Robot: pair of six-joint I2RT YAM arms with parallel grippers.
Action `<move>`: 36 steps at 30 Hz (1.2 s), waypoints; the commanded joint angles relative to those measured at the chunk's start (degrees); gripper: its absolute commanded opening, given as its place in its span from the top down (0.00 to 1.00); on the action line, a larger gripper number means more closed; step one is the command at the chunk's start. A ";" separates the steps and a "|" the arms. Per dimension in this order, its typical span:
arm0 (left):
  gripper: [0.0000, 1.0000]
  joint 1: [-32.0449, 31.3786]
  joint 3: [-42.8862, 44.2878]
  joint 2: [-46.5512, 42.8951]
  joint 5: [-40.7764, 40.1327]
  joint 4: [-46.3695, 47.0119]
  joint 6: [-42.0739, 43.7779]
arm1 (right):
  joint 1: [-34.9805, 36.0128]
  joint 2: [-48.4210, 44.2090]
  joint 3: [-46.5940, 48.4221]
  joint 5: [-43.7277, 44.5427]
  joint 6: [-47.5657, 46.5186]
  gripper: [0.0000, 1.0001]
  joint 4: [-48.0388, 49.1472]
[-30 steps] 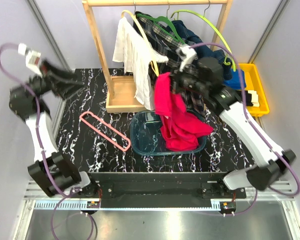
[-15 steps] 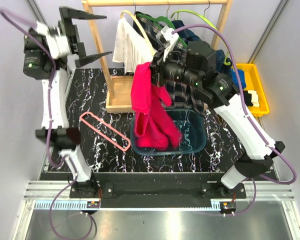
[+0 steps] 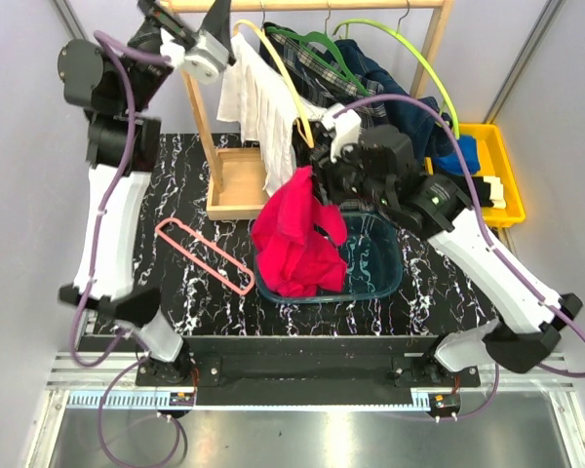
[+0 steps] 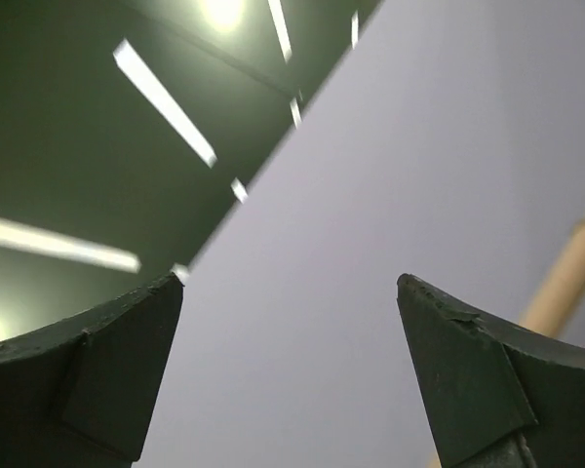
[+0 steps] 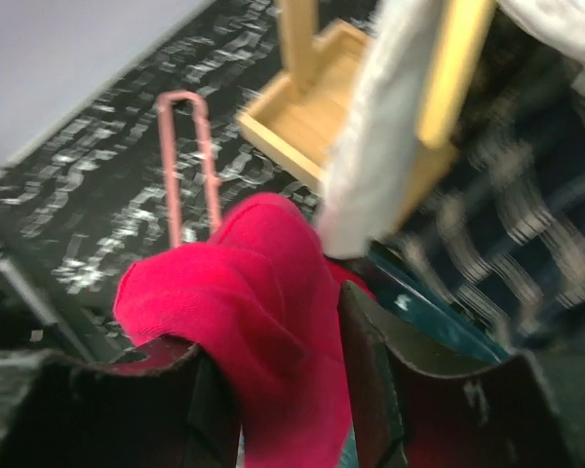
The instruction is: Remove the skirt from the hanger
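Observation:
The plaid skirt (image 3: 333, 80) hangs on the dark green hanger (image 3: 300, 41) on the wooden rail, partly hidden behind my right arm. It shows blurred at the right of the right wrist view (image 5: 526, 244). My right gripper (image 3: 317, 187) is opening on a red garment (image 3: 294, 239), with the cloth between its jaws (image 5: 273, 317), over a teal basin (image 3: 385, 263). My left gripper (image 3: 190, 15) is raised by the rail's left end, open and empty (image 4: 288, 283), facing the wall and ceiling.
A white garment (image 3: 255, 97) hangs on a pale yellow hanger (image 3: 273, 58) left of the skirt. A denim garment (image 3: 380, 73) hangs on a lime-green hanger (image 3: 409, 49) at the right. A pink hanger (image 3: 205, 255) lies on the table. The wooden rack base (image 3: 236, 185) and a yellow bin (image 3: 495, 171) stand behind.
My left arm swung up from the left side to the rail's left end, still open. My right gripper held the red garment over the basin, then started to open.

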 commanded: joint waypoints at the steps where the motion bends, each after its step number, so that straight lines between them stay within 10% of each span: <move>1: 0.01 0.36 -14.37 -8.61 -25.08 -20.08 -12.32 | 0.09 -7.83 -5.72 13.41 -3.93 0.47 1.47; 11: 0.01 0.10 -15.38 -10.20 -30.03 -44.66 -31.10 | -0.08 -13.30 -14.36 31.26 -4.72 0.06 4.20; 24: 0.01 -6.05 5.19 6.41 -26.86 -50.19 -45.68 | -0.17 -9.68 -1.78 33.03 -5.08 0.07 9.47; 36: 0.01 0.00 -7.08 0.71 -23.00 -43.60 -56.67 | -1.92 11.81 16.21 22.66 -10.97 0.06 20.81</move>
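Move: The red garment still hangs from the right fingers, its middle about 20 cm below them, 3 cm to the left and 2 cm back. The bin lies roughly 36 cm below and 4 cm ahead, 1 cm right; the cream hanger's middle is some 22 cm ahead, 8 cm left and 11 cm up. From the left hand, the white garment on that hanger lies about 15 cm ahead, 8 cm right and 33 cm below, the cream hanger itself 9 cm above the garment. The red garment is let go over the bin as the right fingers, already half open, spread wide and sweep about 11 cm right; the hand then rises and goes forward beside the cream hanger, turning some 30 degrees clockwise and tipping up. The empty, open left hand drops about 27 cm and goes forward towards the white garment, its wrist tipping over from pointing up to pointing forward-right, slightly down. ##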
